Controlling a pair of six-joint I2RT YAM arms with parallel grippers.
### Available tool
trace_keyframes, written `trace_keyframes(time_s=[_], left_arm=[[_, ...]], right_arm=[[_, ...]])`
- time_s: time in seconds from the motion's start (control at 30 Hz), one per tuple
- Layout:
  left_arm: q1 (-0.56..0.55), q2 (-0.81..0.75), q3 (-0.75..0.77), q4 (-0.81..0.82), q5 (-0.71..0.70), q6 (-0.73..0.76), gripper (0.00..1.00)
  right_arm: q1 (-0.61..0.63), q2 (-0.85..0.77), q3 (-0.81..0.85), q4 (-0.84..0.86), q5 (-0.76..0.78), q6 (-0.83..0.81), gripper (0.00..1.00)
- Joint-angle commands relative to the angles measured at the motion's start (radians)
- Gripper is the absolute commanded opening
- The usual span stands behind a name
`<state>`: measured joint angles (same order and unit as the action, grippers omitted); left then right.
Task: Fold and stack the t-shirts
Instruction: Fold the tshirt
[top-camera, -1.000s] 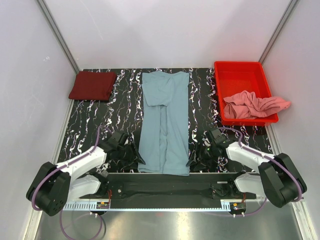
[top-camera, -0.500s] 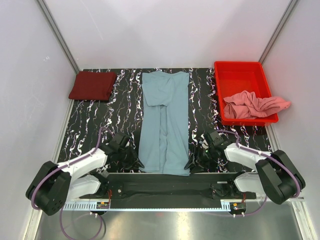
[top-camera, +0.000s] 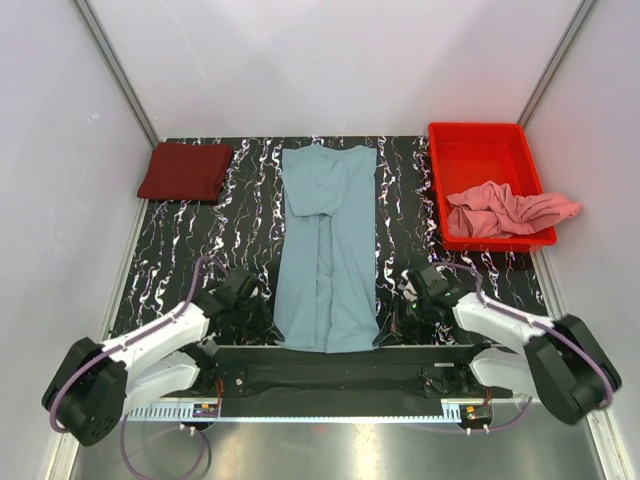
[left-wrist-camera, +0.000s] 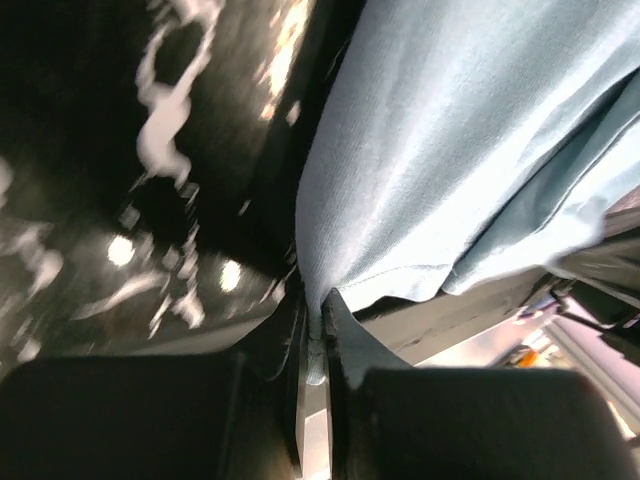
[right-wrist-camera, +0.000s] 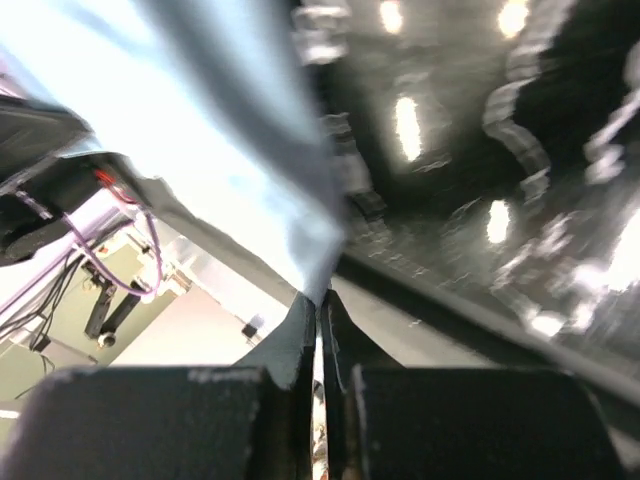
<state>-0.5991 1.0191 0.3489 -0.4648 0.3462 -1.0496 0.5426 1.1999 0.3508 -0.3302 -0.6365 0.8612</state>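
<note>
A grey-blue t-shirt lies folded into a long strip down the middle of the table. My left gripper is shut on its near left corner; the left wrist view shows the cloth pinched between the jaws. My right gripper is shut on the near right corner, with the cloth caught at the jaw tips. A folded maroon t-shirt rests at the far left. A crumpled salmon-pink t-shirt lies in the red tray.
The red tray stands at the far right of the black marbled table. White walls enclose the table on three sides. The arms' base rail runs along the near edge.
Both grippers shut on the shirt's near corners. The near hem has shifted slightly toward the rail.
</note>
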Motion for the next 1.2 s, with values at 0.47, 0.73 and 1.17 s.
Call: trace_keyframes(time_s=[0.47,0.73,1.17], left_arm=[[0.145,0.519,0.856,-0.388,-0.168,0.344,0.04],[0.274,0.867,1.241,-0.46,-0.075,0.45,0.05],[0.315,1.124,1.515,-0.489,0.007,0.459,0.06]], right_arm=[[-0.251,0.34,0.726,-0.348,0.057,-0.336,0.0],[-0.32,0.665,1.045,-0.435,-0.018,-0.45,0.0],[-0.368,0.977,1.387,-0.544,-0.074,-0.522,0.0]])
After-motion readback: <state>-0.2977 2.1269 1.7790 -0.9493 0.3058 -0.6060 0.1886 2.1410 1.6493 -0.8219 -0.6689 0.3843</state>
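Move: The folded-over flap on the t-shirt's far half, towards which the held hem is carried, lies about 39 cm ahead of the left hand and 9 cm to its right; from the right hand it is some 40 cm ahead and 16 cm to the left, at nearly hand height for both. The dark red folded shirt lies about 42 cm ahead of the left hand and 24 cm to its left. The red bin sits about 40 cm ahead of the right hand and 29 cm to its right. The blue t-shirt's hem, already pinched at its two corners, is lifted some 8 to 9 cm and carried forward about 30 cm over the shirt's lower part towards the folded-over flap, both arms travelling together. Over the last stretch they slow and sink about 4 cm, fingers staying shut and wrists tilting only some 10 degrees. ##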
